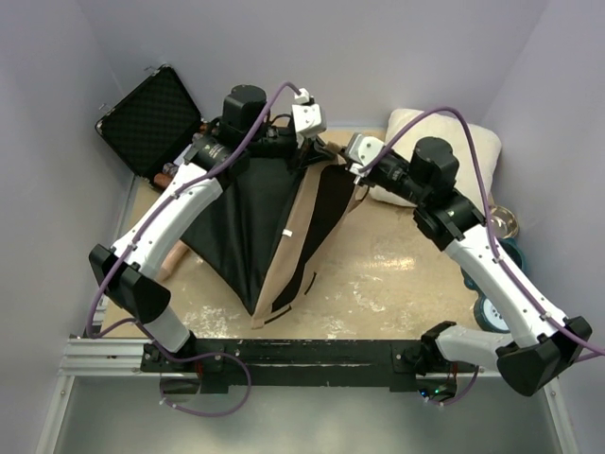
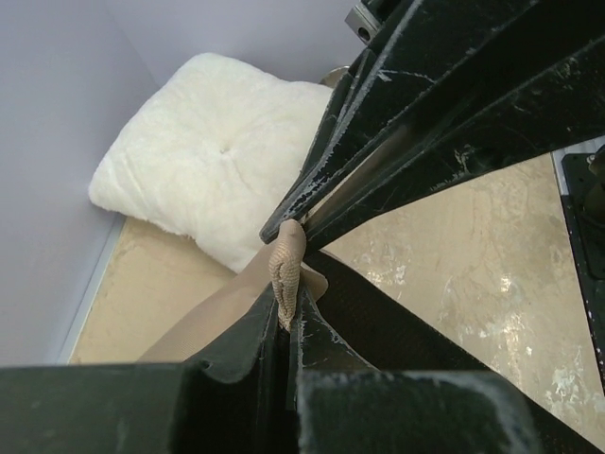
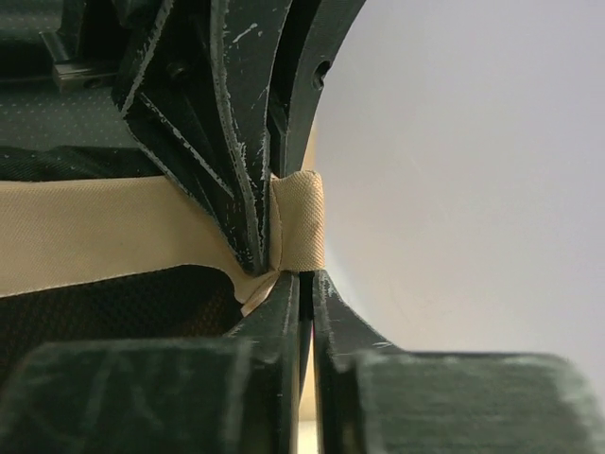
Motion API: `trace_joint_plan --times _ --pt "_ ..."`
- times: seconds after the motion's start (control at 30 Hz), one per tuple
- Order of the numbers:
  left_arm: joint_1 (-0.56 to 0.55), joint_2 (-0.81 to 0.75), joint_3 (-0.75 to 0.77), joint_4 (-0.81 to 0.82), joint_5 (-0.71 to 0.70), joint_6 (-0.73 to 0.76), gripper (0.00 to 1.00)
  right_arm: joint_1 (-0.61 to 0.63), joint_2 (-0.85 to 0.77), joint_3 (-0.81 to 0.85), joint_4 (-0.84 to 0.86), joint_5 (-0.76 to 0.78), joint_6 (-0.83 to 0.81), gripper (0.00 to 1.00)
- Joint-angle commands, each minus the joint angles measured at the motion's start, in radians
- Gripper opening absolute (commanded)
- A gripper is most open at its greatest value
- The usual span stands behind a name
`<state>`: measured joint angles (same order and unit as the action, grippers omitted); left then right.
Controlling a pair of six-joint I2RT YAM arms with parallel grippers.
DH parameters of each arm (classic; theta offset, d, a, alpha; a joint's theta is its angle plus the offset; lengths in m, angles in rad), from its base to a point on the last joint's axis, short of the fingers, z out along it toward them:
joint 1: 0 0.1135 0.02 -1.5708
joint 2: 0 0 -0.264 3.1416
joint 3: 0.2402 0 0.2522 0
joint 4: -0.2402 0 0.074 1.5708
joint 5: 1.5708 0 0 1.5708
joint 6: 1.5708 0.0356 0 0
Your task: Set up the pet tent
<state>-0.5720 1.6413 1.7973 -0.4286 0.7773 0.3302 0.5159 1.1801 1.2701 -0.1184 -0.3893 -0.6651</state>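
The pet tent (image 1: 274, 227) hangs collapsed in the middle of the floor, a long fold of black underside and tan fabric narrowing toward the near edge. Its top corner is lifted at the back centre, where both grippers meet. My left gripper (image 1: 310, 144) is shut on a tan fabric loop (image 2: 285, 265) of the tent, seen between its fingertips (image 2: 291, 317). My right gripper (image 1: 352, 168) pinches the same tan loop (image 3: 301, 222) from the other side, jaws shut (image 3: 304, 279). Each wrist view shows the other gripper's black fingers right against its own. The poles cannot be made out.
An open black foam-lined case (image 1: 151, 118) leans in the back left corner. A white fluffy cushion (image 1: 444, 142) (image 2: 213, 161) lies at the back right against the wall. A metal bowl (image 1: 501, 222) and teal items (image 1: 492, 307) sit along the right wall.
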Motion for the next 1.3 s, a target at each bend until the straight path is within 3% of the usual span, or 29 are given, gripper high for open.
trace_joint_plan --times 0.0,0.07,0.2,0.43,0.73,0.97,1.27 --pt "0.018 0.015 0.008 -0.113 0.017 0.061 0.00 0.022 -0.023 -0.032 -0.064 -0.036 0.006 0.29" --pt "0.032 0.011 0.004 -0.121 0.039 0.061 0.00 0.021 -0.026 -0.041 -0.085 -0.020 -0.008 0.41" --pt "0.052 0.003 -0.003 -0.102 0.059 0.040 0.00 0.010 -0.042 -0.081 -0.104 -0.034 -0.030 0.46" --pt "0.055 -0.020 -0.010 -0.096 0.134 0.038 0.00 -0.016 -0.031 -0.115 -0.023 -0.066 -0.001 0.46" --pt "0.060 -0.046 -0.013 -0.111 0.175 0.040 0.00 -0.183 -0.042 -0.167 0.186 -0.316 0.084 0.50" --pt "0.063 -0.054 -0.016 -0.085 0.194 0.015 0.00 -0.185 -0.002 -0.147 0.178 -0.447 0.073 0.53" --pt "0.061 -0.067 -0.036 -0.065 0.208 0.001 0.00 -0.185 0.065 -0.120 0.171 -0.459 0.036 0.50"
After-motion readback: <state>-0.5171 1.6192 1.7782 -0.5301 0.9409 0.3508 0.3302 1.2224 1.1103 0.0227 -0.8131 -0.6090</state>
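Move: The black pole's lower, tan-wrapped tip sits about 7 cm below the right hand, which still grips just at the tan sleeve's mouth; from the left hand the tip is roughly 3 cm to the right and 6 cm lower. From the right hand, the sleeve mouth is level and about 1 cm left, the black mesh panel's middle some 12 cm back, 4 cm left and 18 cm down, and the white pillow about 12 cm ahead, 27 cm right and 34 cm down. The pole at the sleeve mouth is let go as the right fingers open about halfway; that hand drops some 7 cm along it, swings about 3 cm out to the right and slightly forward, then returns left, turning counter-clockwise, to bring the open fingers around the lower tip. The left hand keeps its pinch on the sleeve fabric, easing about 2 cm left, then back. ##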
